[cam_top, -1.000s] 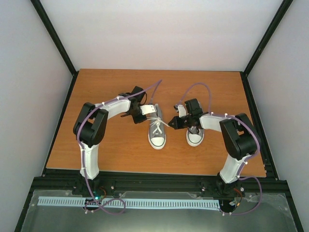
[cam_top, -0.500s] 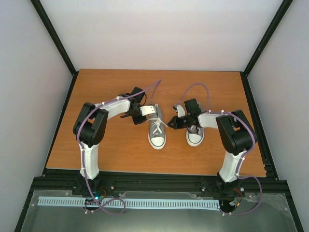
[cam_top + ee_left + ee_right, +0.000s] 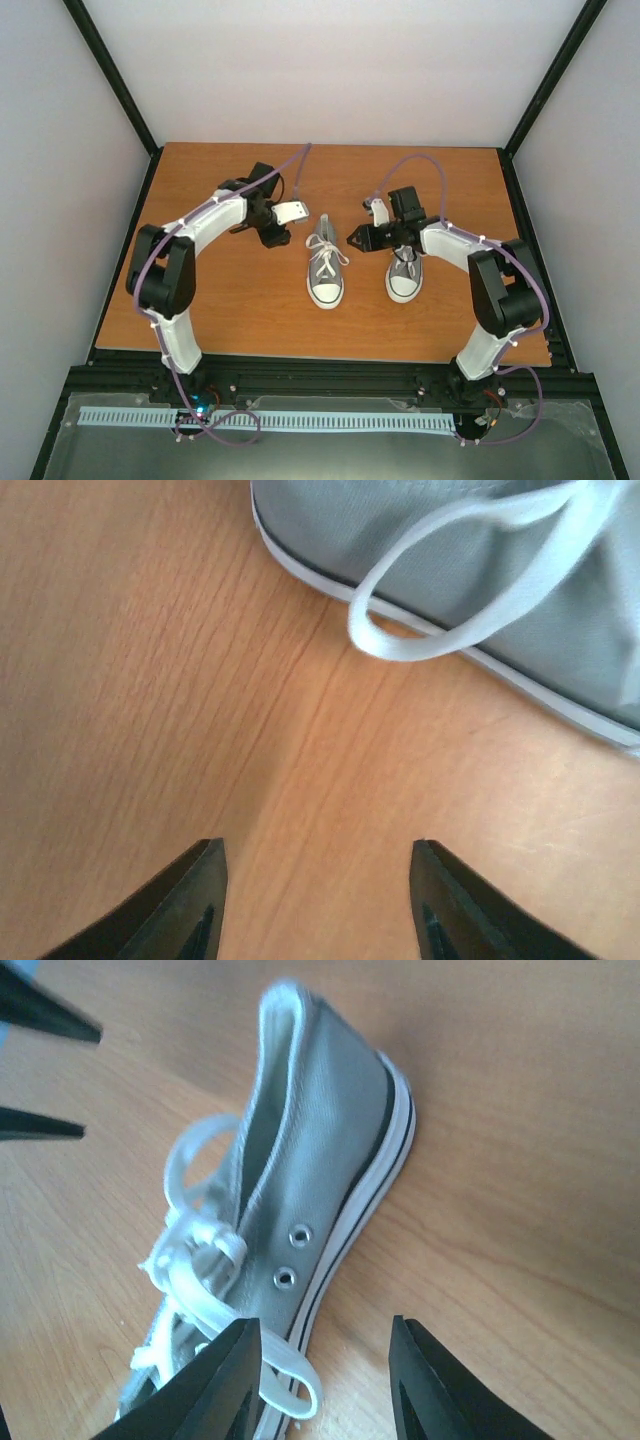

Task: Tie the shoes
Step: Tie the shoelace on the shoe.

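Two grey shoes with white toe caps stand side by side on the table, toes toward me. On the left shoe [image 3: 325, 268] [image 3: 325, 1150] [image 3: 480, 580] the white laces form a bow, with one loop [image 3: 420, 630] drooping over its left side and another loop [image 3: 292, 1378] over its right sole. My left gripper [image 3: 300, 213] [image 3: 316, 843] hovers open just left of that shoe's heel, nothing between its fingers. Open as well, my right gripper [image 3: 354, 240] [image 3: 322, 1325] sits beside the shoe's right side, its left finger [image 3: 215, 1380] overlapping the loop. My right arm partly covers the right shoe [image 3: 404, 278].
The brown wooden table [image 3: 220, 300] is fenced by black frame posts and white walls. The left gripper's dark fingertips [image 3: 45, 1020] show at the upper left of the right wrist view, beyond the shoe.
Both grippers have opened and let go of the lace loops. The left arm has drawn back up and to the left, the right arm slightly back; the bow lies loose on the shoe.
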Controlling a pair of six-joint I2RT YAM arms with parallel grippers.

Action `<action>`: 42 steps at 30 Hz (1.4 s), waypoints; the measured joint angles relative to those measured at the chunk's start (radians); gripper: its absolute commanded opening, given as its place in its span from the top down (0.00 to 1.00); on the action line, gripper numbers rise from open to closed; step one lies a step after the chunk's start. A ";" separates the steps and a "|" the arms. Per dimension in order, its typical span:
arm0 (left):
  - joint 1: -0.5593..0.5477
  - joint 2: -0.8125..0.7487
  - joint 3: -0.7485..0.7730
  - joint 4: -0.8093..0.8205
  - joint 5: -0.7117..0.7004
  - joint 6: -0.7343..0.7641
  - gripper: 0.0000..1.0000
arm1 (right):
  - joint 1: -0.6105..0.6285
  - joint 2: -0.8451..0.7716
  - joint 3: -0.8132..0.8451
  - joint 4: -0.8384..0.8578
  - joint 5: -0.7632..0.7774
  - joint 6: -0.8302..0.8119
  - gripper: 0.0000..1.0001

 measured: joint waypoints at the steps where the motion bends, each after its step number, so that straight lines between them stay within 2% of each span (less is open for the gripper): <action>1: 0.002 -0.020 0.000 -0.014 0.008 0.000 0.65 | -0.002 -0.007 0.014 -0.011 0.005 -0.003 0.62; 3: 0.000 -0.063 0.000 -0.051 0.047 0.012 0.69 | -0.004 -0.015 0.037 -0.021 0.012 -0.008 0.62; 4: -0.005 -0.079 0.000 -0.067 0.076 0.015 0.67 | -0.004 -0.018 0.045 -0.022 0.013 -0.009 0.62; 7: -0.037 -0.088 -0.002 -0.091 0.151 0.014 0.52 | -0.004 -0.023 0.052 -0.022 0.013 -0.006 0.61; 10: -0.075 -0.058 -0.003 -0.091 0.187 -0.005 0.51 | -0.004 -0.023 0.052 -0.026 0.013 -0.002 0.60; 14: -0.106 0.012 -0.002 -0.082 0.198 -0.026 0.60 | -0.004 -0.024 0.049 -0.025 0.011 0.005 0.60; 18: -0.109 0.063 0.008 -0.079 0.197 -0.034 0.65 | -0.004 -0.031 0.039 -0.025 0.009 0.009 0.60; 20: -0.112 0.073 0.017 -0.073 0.195 -0.036 0.74 | -0.004 -0.039 0.031 -0.025 0.009 0.009 0.60; 25: -0.118 0.079 0.031 -0.065 0.202 -0.040 0.79 | -0.004 -0.048 0.018 -0.024 0.005 0.010 0.60; 29: -0.119 0.079 0.030 -0.066 0.226 -0.034 0.99 | -0.004 -0.056 0.013 -0.025 0.005 0.010 0.60; 34: -0.121 0.073 0.010 -0.051 0.236 -0.027 0.99 | -0.004 -0.066 0.011 -0.025 0.005 0.010 0.62; 42: -0.121 0.018 -0.102 -0.037 0.197 -0.013 0.99 | -0.004 -0.088 0.010 -0.025 -0.004 0.010 0.63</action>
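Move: The loose lace end on the near flank of the left-hand shoe of the pair hangs about 6 cm back and 7 cm to the right of the left hand, some 2 cm lower. The bow knot is roughly 11 cm right of this hand and 1 cm back, 2 cm lower; the bow's left loop is about 8 cm right, level fore and aft, 3 cm lower. From the right hand that lace end lies around 10 cm left, 6 cm back and 3 cm lower. Back and to the right, the left hand arcs up about 3 cm and then down beside the shoe's lacing, its fingertips tilting some 15 degrees back towards the base. There it shuts its half-open fingers on the loose lace end, then draws it back, left and down about 3 cm. The right hand, empty and part open, rises roughly 3.5 cm. ##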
